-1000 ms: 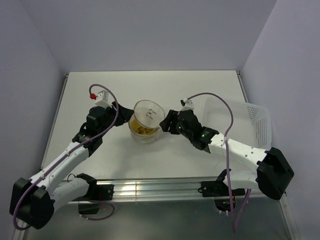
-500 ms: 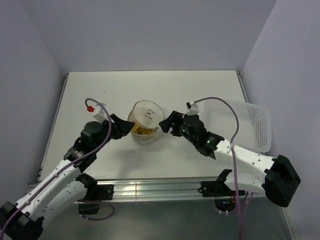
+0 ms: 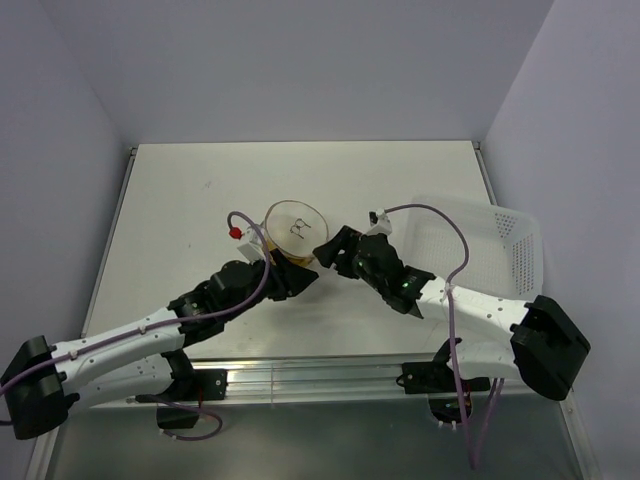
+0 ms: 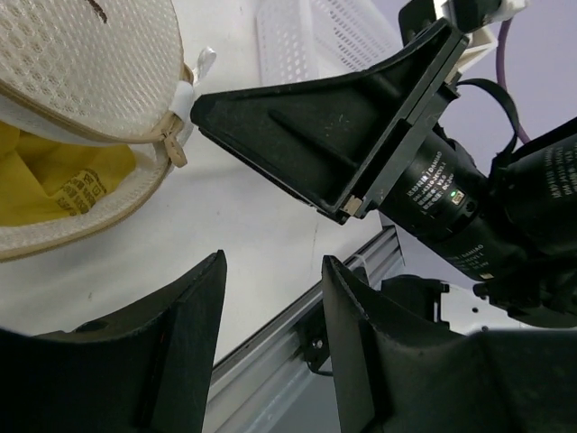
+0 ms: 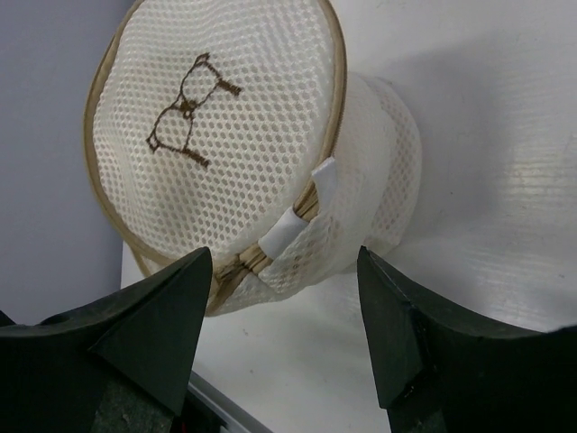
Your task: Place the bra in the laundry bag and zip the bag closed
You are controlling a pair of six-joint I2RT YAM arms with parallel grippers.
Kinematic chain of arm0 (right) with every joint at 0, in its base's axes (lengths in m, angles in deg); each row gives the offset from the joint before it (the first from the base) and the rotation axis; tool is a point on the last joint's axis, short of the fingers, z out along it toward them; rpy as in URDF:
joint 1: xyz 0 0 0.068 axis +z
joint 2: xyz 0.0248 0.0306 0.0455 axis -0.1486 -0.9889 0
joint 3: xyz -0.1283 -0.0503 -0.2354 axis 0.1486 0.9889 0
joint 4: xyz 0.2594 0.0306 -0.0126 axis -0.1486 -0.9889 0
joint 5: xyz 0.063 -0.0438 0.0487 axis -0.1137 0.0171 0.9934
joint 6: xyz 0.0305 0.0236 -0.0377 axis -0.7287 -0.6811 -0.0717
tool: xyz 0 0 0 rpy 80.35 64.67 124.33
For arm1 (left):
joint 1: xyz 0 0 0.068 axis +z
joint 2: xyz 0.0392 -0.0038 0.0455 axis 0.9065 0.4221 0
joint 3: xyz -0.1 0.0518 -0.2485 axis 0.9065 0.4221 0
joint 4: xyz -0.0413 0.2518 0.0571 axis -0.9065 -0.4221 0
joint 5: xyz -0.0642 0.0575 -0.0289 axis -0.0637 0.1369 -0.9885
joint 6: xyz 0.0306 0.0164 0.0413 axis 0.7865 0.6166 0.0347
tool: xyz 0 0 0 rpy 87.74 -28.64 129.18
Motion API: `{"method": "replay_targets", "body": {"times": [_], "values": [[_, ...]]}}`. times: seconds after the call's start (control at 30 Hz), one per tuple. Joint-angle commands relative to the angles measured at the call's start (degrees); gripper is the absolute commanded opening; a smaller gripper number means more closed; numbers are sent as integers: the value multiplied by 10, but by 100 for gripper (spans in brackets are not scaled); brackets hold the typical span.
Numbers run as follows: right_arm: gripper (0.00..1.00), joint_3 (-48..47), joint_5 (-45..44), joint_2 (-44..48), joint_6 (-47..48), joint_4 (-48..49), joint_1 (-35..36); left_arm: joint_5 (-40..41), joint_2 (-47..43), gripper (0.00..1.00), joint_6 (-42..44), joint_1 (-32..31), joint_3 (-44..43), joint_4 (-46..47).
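The round white mesh laundry bag (image 3: 293, 228) sits mid-table with its lid (image 5: 225, 108) tilted up and the zip undone. The mustard-yellow bra (image 4: 54, 176) lies inside, showing through the gap in the left wrist view. The zip pull (image 4: 173, 149) hangs at the rim beside a white tab (image 5: 297, 221). My left gripper (image 3: 297, 279) is open just in front of the bag, with nothing between its fingers (image 4: 194, 316). My right gripper (image 3: 331, 249) is open at the bag's right side, level with the tab and apart from it. One right finger (image 4: 343, 135) nearly touches the zip end.
A white perforated basket (image 3: 485, 250) stands at the right edge of the table, behind the right arm. The metal rail (image 3: 320, 375) runs along the near edge, close under the left gripper.
My left arm has swung from the bag's left side round to its near side. The right gripper has opened wider and stayed by the bag's right side. The bag has not moved.
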Motion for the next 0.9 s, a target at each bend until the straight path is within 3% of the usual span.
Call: {"method": "replay_targets", "body": {"times": [0.0, 0.2, 0.47, 0.63, 0.87], "values": [[72, -32, -17, -16, -19, 31, -12, 39, 26, 53, -24, -9, 7, 89], [62, -36, -9, -41, -24, 43, -26, 89, 37, 53, -22, -10, 20, 113], [48, -34, 12, -63, -27, 67, -34, 109, 68, 54, -14, -10, 4, 79], [19, 9, 8, -47, -10, 152, -33, 122, 73, 54, -9, -9, -7, 66], [0, 29, -6, -42, 20, 195, -33, 135, 80, 53, -18, -9, -12, 71]]}}
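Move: The white tab at the laundry bag's zip end lies about 3 cm ahead of my right hand, 1 cm left, level with it; the lid's middle is some 6 cm ahead, 6 cm left and slightly higher. From my left hand, the zip pull is roughly 7 cm ahead, 1 cm right and 6 cm lower. The yellow bra inside the bag is about 10 cm ahead of that hand, 6 cm left and 10 cm down. My right hand eases about 2.5 cm forward onto the white tab, dipping slightly and coming back up, while its wide-open fingers shut and pinch the tab at the bag's rim. Meanwhile I bring my left hand some 3.5 cm forward and 3 cm down towards the zip pull, turning about 10 degrees counter-clockwise, fingers staying half open and not yet on the pull. ##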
